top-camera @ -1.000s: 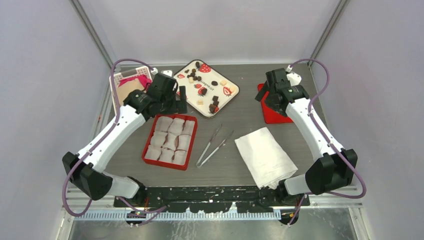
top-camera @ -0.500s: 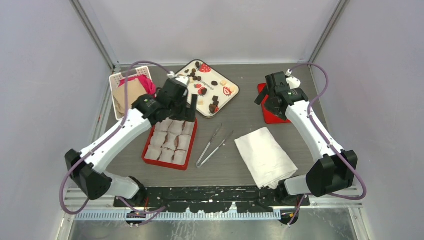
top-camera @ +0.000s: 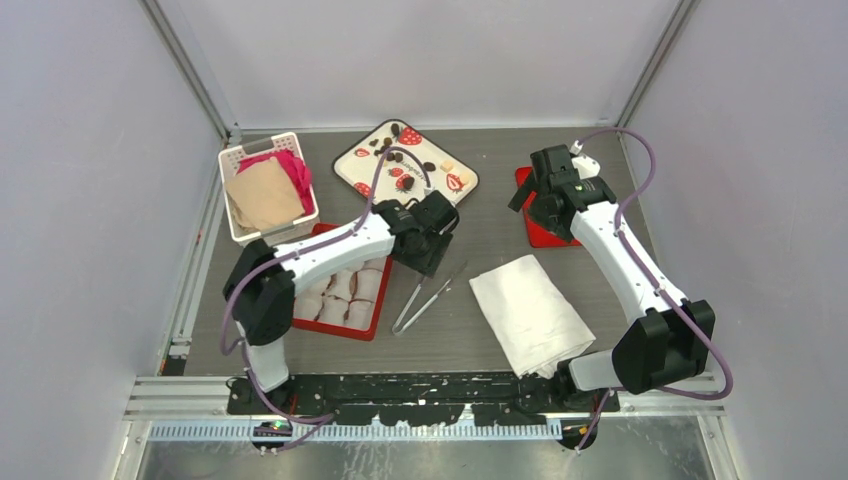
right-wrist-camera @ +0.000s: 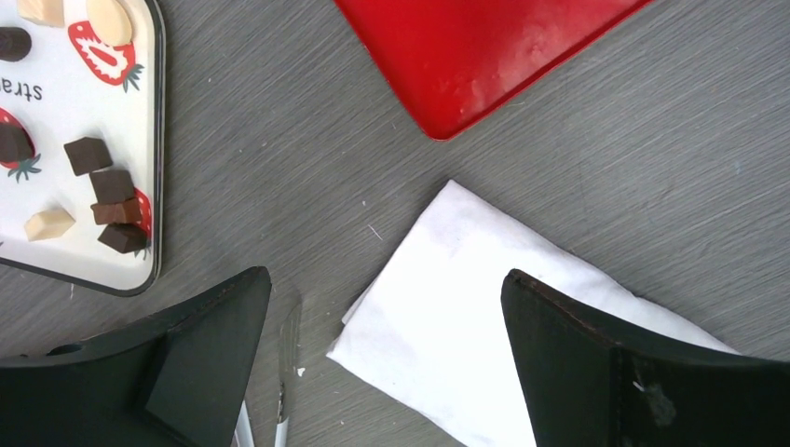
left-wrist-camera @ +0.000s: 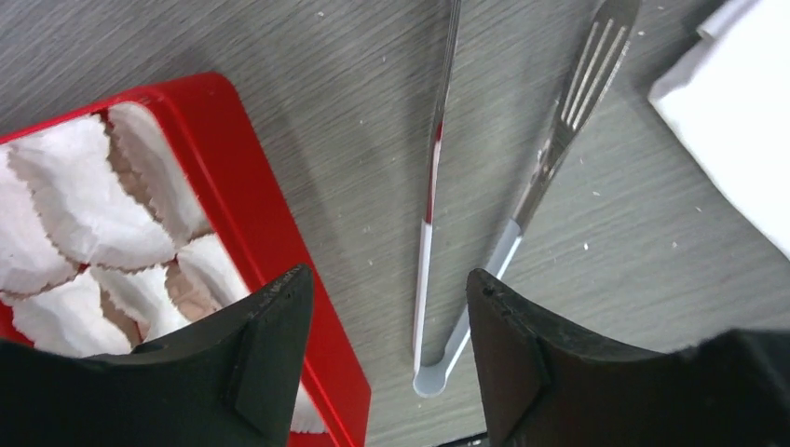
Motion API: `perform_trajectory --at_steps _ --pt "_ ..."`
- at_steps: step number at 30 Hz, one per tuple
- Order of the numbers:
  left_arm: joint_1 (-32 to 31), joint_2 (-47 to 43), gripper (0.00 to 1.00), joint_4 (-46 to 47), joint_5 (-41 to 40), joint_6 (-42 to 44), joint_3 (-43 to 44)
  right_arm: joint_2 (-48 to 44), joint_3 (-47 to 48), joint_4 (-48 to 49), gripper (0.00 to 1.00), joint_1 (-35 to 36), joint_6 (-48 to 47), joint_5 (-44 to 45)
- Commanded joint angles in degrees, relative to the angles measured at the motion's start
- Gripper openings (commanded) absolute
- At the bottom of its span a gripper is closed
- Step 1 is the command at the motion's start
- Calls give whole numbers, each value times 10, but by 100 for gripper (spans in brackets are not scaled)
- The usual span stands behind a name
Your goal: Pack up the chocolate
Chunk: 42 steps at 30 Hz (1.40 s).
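Note:
The chocolate lies as small dark and pale pieces on the strawberry-printed tray; several pieces also show in the right wrist view. My left gripper hangs open over the metal tongs. Their joined end lies on the table under the gap between the fingers, untouched. Just left of it is the red box lined with white paper cups. My right gripper is open and holds nothing.
A red lid lies under the right arm at the back right. A folded white cloth lies right of the tongs. A white basket with pink and tan cloths stands at the back left.
My left arm swung right, from beside the strawberry tray across the red box to above the tongs, and its jaws narrowed. The right arm barely moved.

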Motion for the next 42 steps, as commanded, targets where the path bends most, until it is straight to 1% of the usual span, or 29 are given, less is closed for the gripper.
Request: perform_trajectory --at_steps 1,3,7,12,14,17,22,26,27,28,31,33,36,37,39,42 --pt "1 38 59 25 -7 -33 37 -15 -1 0 100 -2 3 -3" --pt "0 57 56 17 -11 -46 43 -15 -1 -4 100 -2 0 0" --pt "-4 79 55 27 -11 -63 34 -16 -2 -9 100 -3 -6 1" --pt "-6 111 49 43 -2 -95 28 -15 2 -19 100 -3 -10 -9" --pt "-7 123 43 39 -12 -108 31 -16 4 -24 100 -3 -14 -12" --pt "-7 144 37 32 -20 -129 36 -21 4 -31 100 -4 -18 -19" --pt "-7 171 24 14 -23 -170 50 -50 -17 -32 100 -4 -27 -25" --pt "-7 186 10 -5 -26 -212 59 -95 -56 -25 100 -4 -30 -31" --pt "-7 189 3 -16 -31 -223 68 -106 -64 -25 100 -4 -31 -31" --pt "-7 190 0 -34 -35 -233 79 -117 -71 -26 99 -4 -33 -31" --pt "-7 194 0 -93 -63 -285 121 -142 -76 -33 99 -4 -40 -34" --pt "-7 197 0 -144 -83 -340 156 -156 -75 -34 99 -4 -45 -40" --pt "-7 206 0 -209 -88 -424 180 -175 -70 -38 99 -4 -47 -49" --pt "-7 207 0 -223 -85 -451 179 -178 -63 -56 99 -4 -43 -49" --pt "-7 205 0 -225 -67 -492 162 -190 -58 -76 98 -4 -34 -60" --pt "-7 206 0 -201 -27 -543 132 -225 -75 -89 98 -4 -34 -72"
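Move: The tongs lie about 10 cm below the left hand, their middle some 3 cm to its right and level with it fore and aft. The red box of white cups is centred roughly 17 cm to the hand's left and 1 cm ahead. The folded white cloth lies about 22 cm right and 5 cm back, and the strawberry tray some 25 cm ahead and 5 cm left. From the right hand the tongs are about 21 cm left, 6 cm back and 17 cm down. Bring the left gripper about 9 cm down onto the tongs, drifting slightly right and closing on the way, and pinch just their left arm where the pale handle meets the steel. Then turn the wrist some 30 degrees counter-clockwise and ease up about 2 cm. Draw the right gripper back about 7 cm towards the cloth, open and rising a little. ##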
